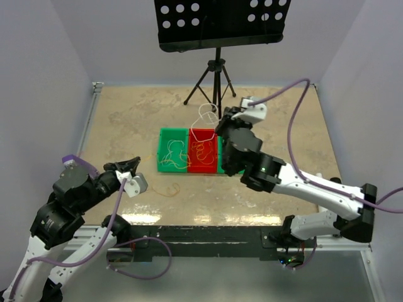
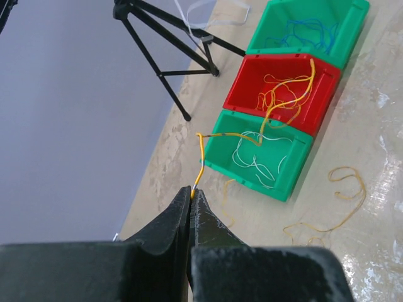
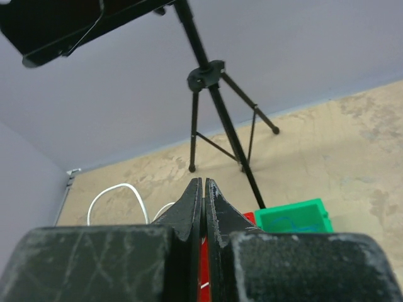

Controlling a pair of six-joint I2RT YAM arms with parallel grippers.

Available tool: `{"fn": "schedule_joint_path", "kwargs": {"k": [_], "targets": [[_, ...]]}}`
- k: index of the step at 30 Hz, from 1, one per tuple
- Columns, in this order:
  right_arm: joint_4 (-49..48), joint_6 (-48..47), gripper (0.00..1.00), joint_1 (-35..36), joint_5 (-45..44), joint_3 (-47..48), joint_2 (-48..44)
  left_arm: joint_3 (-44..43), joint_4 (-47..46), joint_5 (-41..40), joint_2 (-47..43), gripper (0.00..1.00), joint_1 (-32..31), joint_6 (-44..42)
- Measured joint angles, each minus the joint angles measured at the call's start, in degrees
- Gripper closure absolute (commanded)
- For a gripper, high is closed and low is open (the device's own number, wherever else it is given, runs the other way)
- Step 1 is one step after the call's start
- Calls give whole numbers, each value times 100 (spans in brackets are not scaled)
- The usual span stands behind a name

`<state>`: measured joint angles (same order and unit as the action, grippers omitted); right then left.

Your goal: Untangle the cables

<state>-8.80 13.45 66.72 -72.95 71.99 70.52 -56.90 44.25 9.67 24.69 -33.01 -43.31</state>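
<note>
My left gripper is shut on the end of a yellow cable, which runs up over the near green bin into the red bin. Orange cables lie tangled in the red bin and whitish ones in the near green bin. The left gripper hangs left of the bins. My right gripper hovers behind the red bin, shut, with a white cable arching up beside its fingers; the grip point itself is hidden. The right gripper holds the white cable.
A far green bin holds a blue cable. A loose yellow cable lies on the table in front of the bins. A black tripod with a perforated panel stands behind the bins. Grey walls enclose the table.
</note>
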Motion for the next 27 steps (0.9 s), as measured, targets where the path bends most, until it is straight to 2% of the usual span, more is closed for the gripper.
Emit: {"fn": "schedule_joint_path", "kwargs": {"k": [10,27], "targets": [[-422,90,100,-352,1147,846,1720,-402,656,439,-146,100,0,-306],[-363,863,100,-695,2208,1309,3307,-597,990,968,-258,100,0,-490]]}}
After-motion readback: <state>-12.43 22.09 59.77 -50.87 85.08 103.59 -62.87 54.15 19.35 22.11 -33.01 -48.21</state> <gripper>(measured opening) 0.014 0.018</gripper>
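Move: From the right hand, which holds the white cable, the left green bin lies about 8 cm ahead, 18 cm left and 38 cm below; the red bin is 6 cm left and the right green bin 5 cm right, both equally far ahead and below. From the left hand, which holds the yellow cable, the red bin is some 20 cm ahead, 18 cm right and 29 cm down, the left green bin only 6 cm right at that same reach and depth. Sweeping left and forward over the bins, the right hand carries the white cable across the red bin towards the left green one, about 17 cm sideways and 10 forward; it sinks 12 cm, mostly late, turning some 15 degrees counter-clockwise. The left hand, still pinching the yellow cable, eases back about 5 cm and turns slightly clockwise. Both grippers stay shut. ##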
